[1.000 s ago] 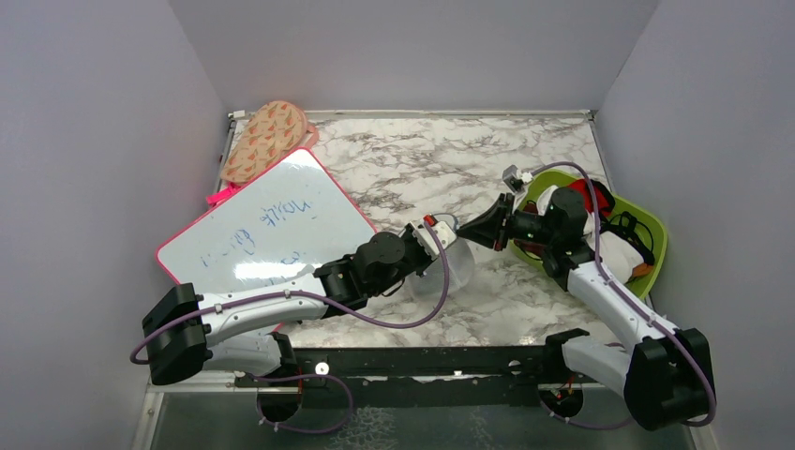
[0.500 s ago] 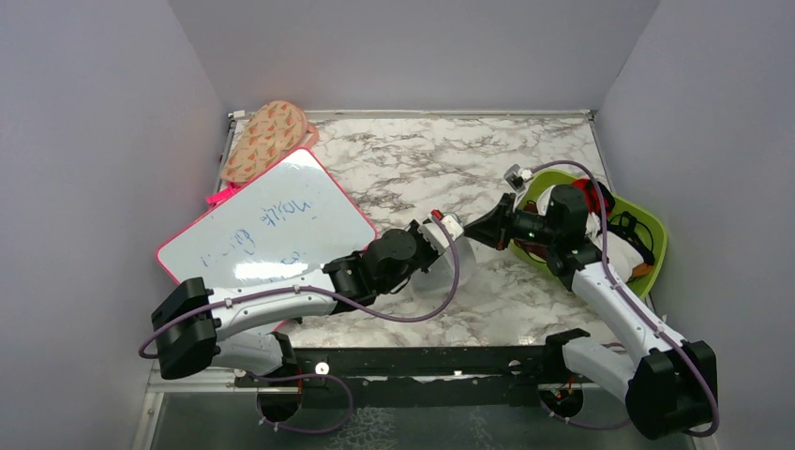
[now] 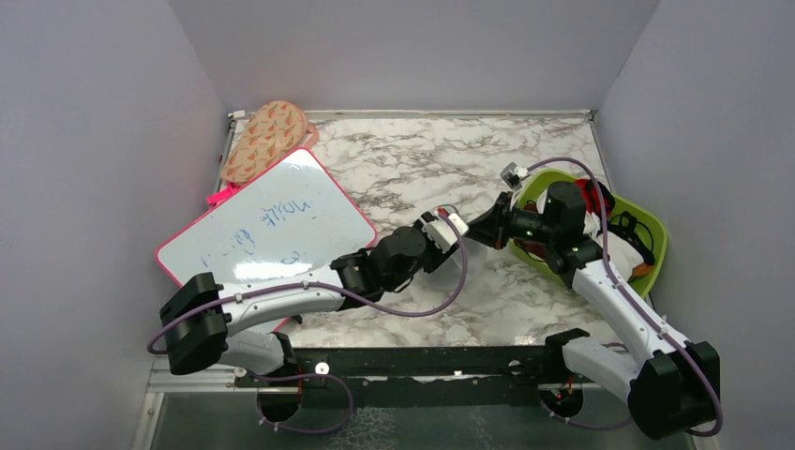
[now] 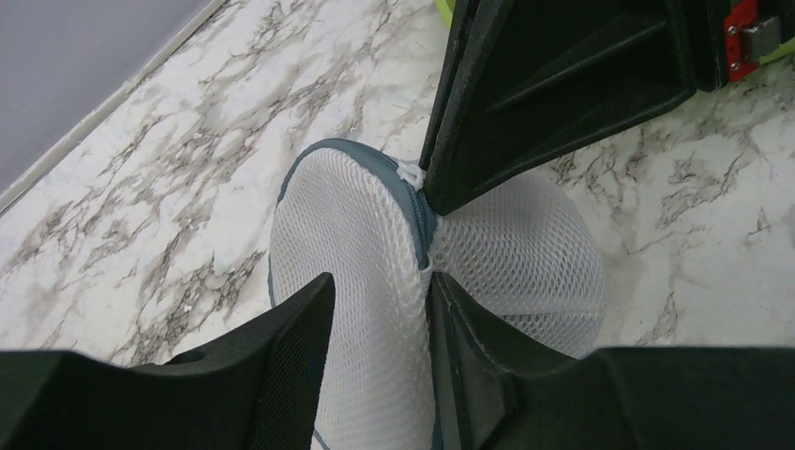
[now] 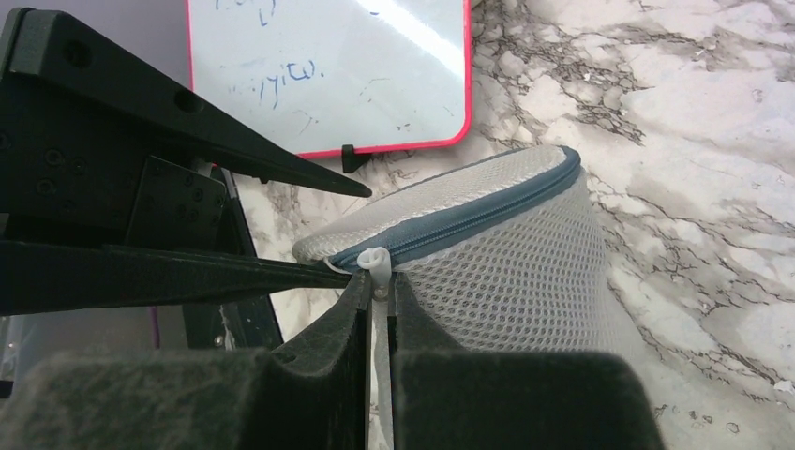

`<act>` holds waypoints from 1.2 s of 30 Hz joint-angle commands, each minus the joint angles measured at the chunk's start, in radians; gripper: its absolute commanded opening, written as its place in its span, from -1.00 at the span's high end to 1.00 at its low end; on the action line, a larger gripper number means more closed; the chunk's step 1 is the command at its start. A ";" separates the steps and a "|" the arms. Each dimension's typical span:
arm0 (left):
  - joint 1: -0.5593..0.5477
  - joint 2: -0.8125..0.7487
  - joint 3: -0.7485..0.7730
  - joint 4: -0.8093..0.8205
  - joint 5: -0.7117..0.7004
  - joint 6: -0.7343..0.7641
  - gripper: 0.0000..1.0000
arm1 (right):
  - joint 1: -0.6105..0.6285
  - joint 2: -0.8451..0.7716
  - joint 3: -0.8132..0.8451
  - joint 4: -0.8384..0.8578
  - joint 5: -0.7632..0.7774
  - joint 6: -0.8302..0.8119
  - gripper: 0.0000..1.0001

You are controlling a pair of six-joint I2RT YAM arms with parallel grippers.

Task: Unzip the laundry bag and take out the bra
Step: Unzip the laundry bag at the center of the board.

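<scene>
The laundry bag, a white mesh drum with a blue-grey zipper round its rim, stands on the marble between my two grippers; in the top view it is mostly covered. My left gripper is part open around a fold of its mesh beside the zipper. My right gripper is shut on the white zipper pull at the rim. The zipper looks closed along the part that shows. The two grippers meet tip to tip in the top view, left, right. The bra is hidden.
A pink-framed whiteboard lies at the left, under my left arm. A patterned oval pad lies at the back left. A lime-green tray with red and white cloths sits at the right, under my right wrist.
My left gripper has barely moved, and still meets the right gripper's tips. The right gripper has barely moved.
</scene>
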 commanded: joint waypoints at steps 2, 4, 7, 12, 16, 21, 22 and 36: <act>0.003 0.036 0.055 -0.028 -0.029 -0.015 0.29 | 0.021 -0.019 0.036 -0.017 0.017 -0.020 0.98; 0.004 0.046 0.066 -0.037 -0.026 -0.021 0.29 | 0.031 -0.024 0.031 -0.010 0.018 -0.015 0.98; 0.010 0.054 0.069 -0.032 -0.008 -0.026 0.29 | 0.051 -0.014 0.027 -0.011 0.023 -0.019 0.98; 0.017 0.064 0.082 -0.041 0.020 0.002 0.79 | 0.063 -0.014 0.041 -0.035 0.057 -0.042 0.98; 0.016 0.049 0.075 -0.046 0.048 0.069 0.97 | 0.063 -0.017 0.067 -0.069 0.127 -0.054 0.98; 0.016 0.000 0.020 -0.003 0.076 0.164 1.00 | 0.063 0.011 0.129 -0.159 0.286 -0.067 0.98; 0.017 -0.009 0.008 0.005 0.080 0.183 1.00 | 0.062 0.017 0.141 -0.180 0.319 -0.071 0.98; 0.016 -0.061 -0.044 0.008 0.049 0.296 1.00 | 0.047 0.042 0.194 -0.230 0.344 -0.130 0.98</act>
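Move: The right hand already pinches the zipper pull; the zipper's far bend, the way it has to run, lies about 8 cm ahead, 3 cm to the left and 3 cm lower. The green tray is some 28 cm to its right, 5 cm farther out. The zipper's near end sits about 1 cm ahead of, right of and below the left hand's parted fingers. From the left hand the pull is roughly 2 cm right and 1 cm ahead, the whiteboard's nearest corner 17 cm left, straight across. Left fingers pinch the laundry bag's edge by the zipper's near end, closing after a sink of about 1 cm, then hold it while the wrist rolls some 15 degrees and the hand eases back to the left. Keeping hold of the pull, the right hand first slips about 1 cm back-left, then drags the pull forward and rightward along the zipper, ending roughly 4 cm ahead of its start, turning clockwise and dipping its fingertips. ##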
